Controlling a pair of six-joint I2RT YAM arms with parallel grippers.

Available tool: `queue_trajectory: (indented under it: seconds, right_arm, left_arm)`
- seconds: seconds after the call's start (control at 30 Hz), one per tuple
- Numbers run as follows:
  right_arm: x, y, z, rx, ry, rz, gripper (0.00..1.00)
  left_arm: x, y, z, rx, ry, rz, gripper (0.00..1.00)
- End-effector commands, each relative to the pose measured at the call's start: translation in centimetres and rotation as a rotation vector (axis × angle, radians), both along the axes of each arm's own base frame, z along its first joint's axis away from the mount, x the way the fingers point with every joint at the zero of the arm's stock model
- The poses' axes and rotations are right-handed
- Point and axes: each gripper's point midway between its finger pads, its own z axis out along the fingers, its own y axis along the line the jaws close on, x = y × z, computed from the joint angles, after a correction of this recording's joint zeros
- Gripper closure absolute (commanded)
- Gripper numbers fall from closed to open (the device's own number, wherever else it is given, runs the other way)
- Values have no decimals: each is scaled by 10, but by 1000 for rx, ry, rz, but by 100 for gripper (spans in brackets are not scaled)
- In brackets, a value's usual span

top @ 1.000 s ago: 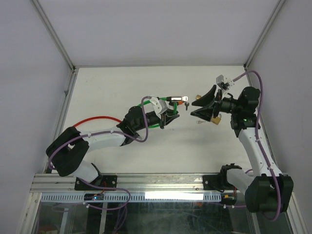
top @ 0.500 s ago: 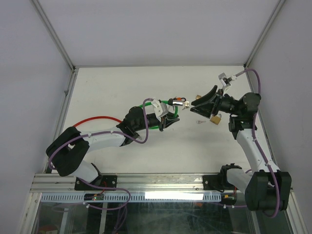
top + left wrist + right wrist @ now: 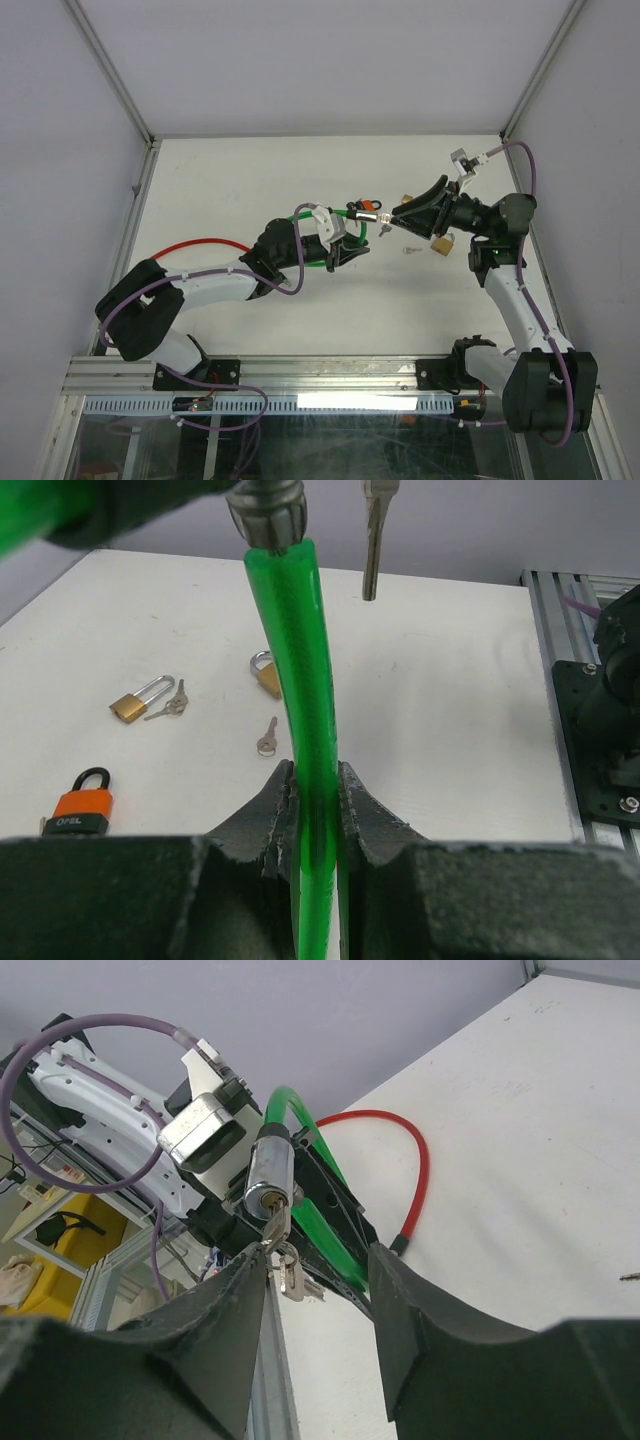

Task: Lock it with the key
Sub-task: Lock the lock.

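Observation:
My left gripper (image 3: 312,780) is shut on the green cable (image 3: 305,680) of a cable lock and holds it up over the table. The lock's silver cylinder (image 3: 270,1175) points at my right gripper, with a key (image 3: 276,1225) in its keyhole and a second key hanging from the ring. My right gripper (image 3: 320,1260) stands open around the key, its left finger touching the key's bow and its right finger well apart. In the top view the cylinder (image 3: 368,208) meets the right gripper (image 3: 398,216) above mid-table, with the left gripper (image 3: 345,240) just to the left.
A red cable (image 3: 200,245) loops on the table at left. A brass padlock (image 3: 443,243) and a loose key (image 3: 410,250) lie under the right gripper. An orange padlock (image 3: 82,802) and another brass padlock (image 3: 135,702) (image 3: 265,672) lie beyond.
My right gripper has stayed by the lock cylinder, narrowing its jaws around the key a little. The left arm still holds the green cable.

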Motion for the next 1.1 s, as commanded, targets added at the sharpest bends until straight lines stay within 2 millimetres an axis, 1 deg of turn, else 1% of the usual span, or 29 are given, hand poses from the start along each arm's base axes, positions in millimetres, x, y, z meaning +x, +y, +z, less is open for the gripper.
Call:
queue_trajectory:
  seconds: [0.0,0.27,0.43,0.57,0.67,0.73,0.83,0.87,0.97,1.07]
  right_arm:
    - [-3,3,11,8,-63,6,55]
    - [-9,9,11,4,-69,38,62]
    - [-9,12,5,-19,-75,51,68]
    - [-8,13,1,-38,-88,48,70]
    - [-9,13,1,-51,-113,54,75]
    - [-10,14,0,-57,-126,60,81]
    - [-12,14,0,-66,-150,71,94]
    - [-13,14,0,-71,-160,75,99]
    - [-14,14,0,-85,-149,82,100]
    - [-20,15,1,-90,-35,92,100]
  left_arm:
    - [-4,-7,26,-63,-71,-47,100]
    - [-4,-9,24,-55,-67,-58,100]
    - [-3,-9,25,-56,-66,-57,100]
    - [-4,-10,25,-54,-55,-61,100]
    - [-3,-11,25,-51,-44,-62,100]
    - [-3,-12,24,-48,-39,-65,100]
    - [-4,-13,23,-46,-28,-70,100]
    - [-3,-13,23,-44,-24,-71,100]
    - [-6,-13,22,-41,0,-93,100]
    - [-11,-11,22,-43,56,-142,100]
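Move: The key already standing in the green lock's barrel is about 2 cm to the left of my right fingertips, roughly 1 cm back and 1 cm above. The barrel follows some 5 cm to the left, level with my hand. On the table about 29 cm below, the orange padlock lies 14 cm ahead and 6 cm left, and the loose key 4 cm ahead and 4 cm right. From my left hand, the lock's key is some 6 cm right and 11 cm above. I bring my half-open right fingers about 1 cm left onto the key's head, then lower them about 2 cm while closing fully, pinching the key. My left hand keeps its grip on the green cable and sinks roughly 3 cm, drawing back about 1 cm and tilting a few degrees, so the lock comes down along with my right hand. ##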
